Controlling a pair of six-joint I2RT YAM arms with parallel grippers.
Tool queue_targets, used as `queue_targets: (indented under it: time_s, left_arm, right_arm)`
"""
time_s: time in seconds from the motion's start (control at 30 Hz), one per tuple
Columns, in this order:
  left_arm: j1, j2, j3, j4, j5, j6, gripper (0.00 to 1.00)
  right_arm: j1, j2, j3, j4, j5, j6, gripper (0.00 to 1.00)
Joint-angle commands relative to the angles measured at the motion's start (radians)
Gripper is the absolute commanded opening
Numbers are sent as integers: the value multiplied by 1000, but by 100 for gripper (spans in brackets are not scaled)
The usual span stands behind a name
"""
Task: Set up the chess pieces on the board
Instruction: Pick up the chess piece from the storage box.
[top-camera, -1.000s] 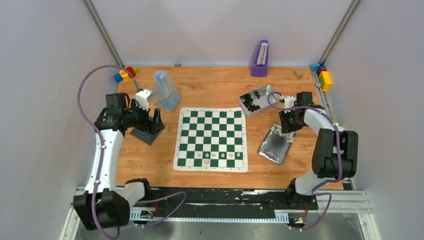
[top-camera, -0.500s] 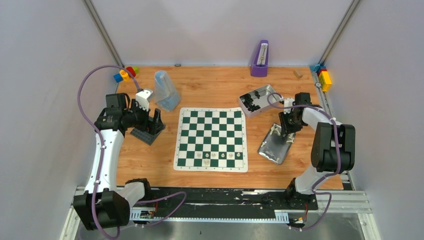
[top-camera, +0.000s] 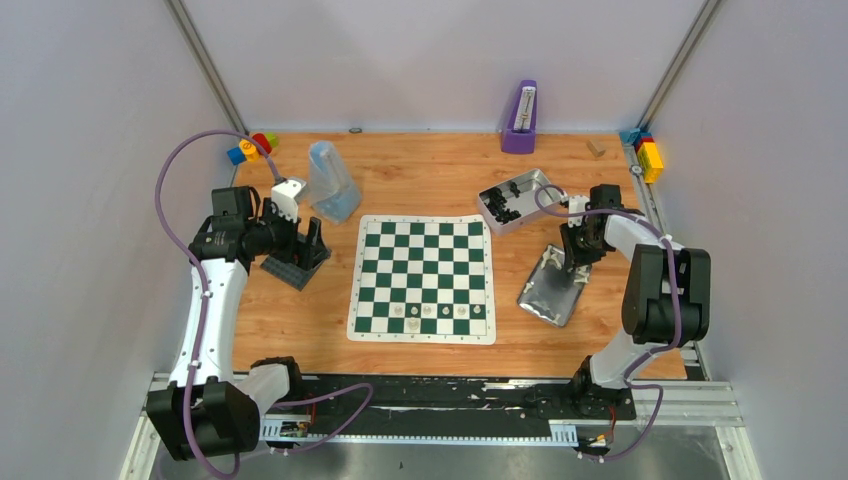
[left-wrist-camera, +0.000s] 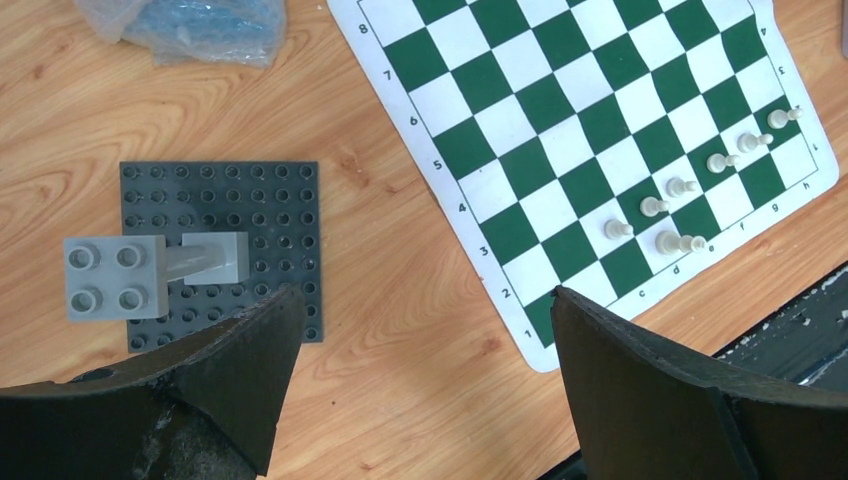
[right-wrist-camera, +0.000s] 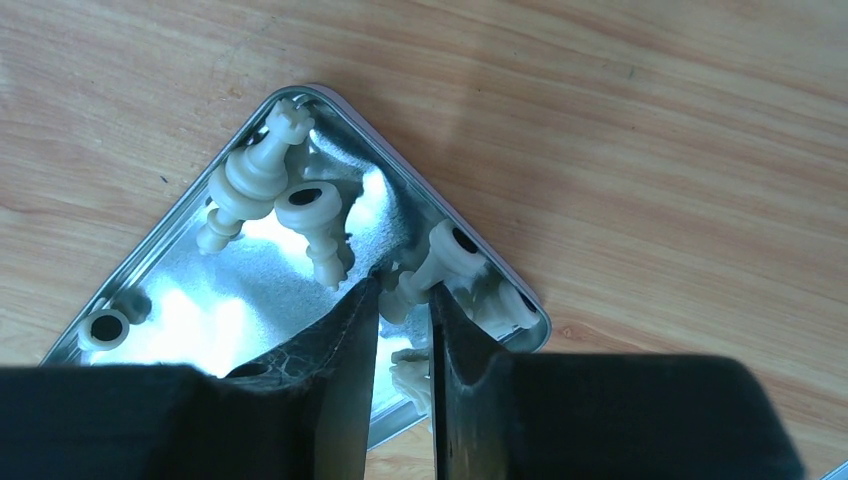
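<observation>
The green-and-white board (top-camera: 420, 250) lies mid-table, and in the left wrist view the board (left-wrist-camera: 560, 100) fills the upper right. Several cream chess pieces (top-camera: 428, 312) stand along its near rows, seen too as chess pieces (left-wrist-camera: 680, 187). More cream pieces lie in a shiny tin lid (top-camera: 545, 295) to the right of the board. My right gripper (top-camera: 578, 260) reaches down into that lid (right-wrist-camera: 190, 300). The right gripper (right-wrist-camera: 403, 285) is shut on one cream piece (right-wrist-camera: 440, 262) lying there; a king (right-wrist-camera: 255, 175) lies further in. My left gripper (left-wrist-camera: 420, 300) hangs open over a grey studded plate, left of the board.
A dark grey studded plate with a grey post (left-wrist-camera: 225, 250) sits beneath the left gripper (top-camera: 305, 240). A second tin (top-camera: 515, 200) with dark pieces, a purple stand (top-camera: 520, 118), a plastic bag (top-camera: 330, 180) and coloured blocks (top-camera: 252, 148) lie towards the back.
My right gripper has shifted slightly over the tin lid and its jaws have narrowed onto a cream piece. The left arm has not moved.
</observation>
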Motion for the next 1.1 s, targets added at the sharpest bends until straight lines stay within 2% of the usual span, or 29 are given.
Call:
queue_targets:
  time_s: [0.0, 0.4, 0.67, 0.87, 1.07]
  left_arm:
    - [7, -16, -6, -1, 27, 14, 100]
    - [7, -21, -5, -10, 57, 29, 100]
    - [6, -21, -4, -36, 186, 94, 100]
    - [-3, -48, -4, -10, 325, 199, 98]
    - [-118, -92, -34, 108, 349, 240, 97]
  right_arm:
    - [-7, -50, 8, 1, -32, -15, 9]
    - [-19, -116, 20, -122, -166, -82, 1]
    - [1, -229, 74, -293, -456, -192, 1]
    - [132, -231, 148, -384, -680, -223, 1]
    - [342, -155, 212, -408, -826, -240, 1]
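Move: The right hand, low in the storage box, already grips a white chess piece; the middle of the board it goes to lies about 37 cm to its left, 3 cm back and 2 cm lower. The storage box's middle is 4 cm left and 4 cm back; the box of black pieces 13 cm left and 18 cm ahead. From the raised left hand the board's middle is about 26 cm right, 1 cm ahead, 18 cm below. Right hand swings the still-pinched piece 17 cm left, 12 up, towards the board; left hand moves 5 right. ##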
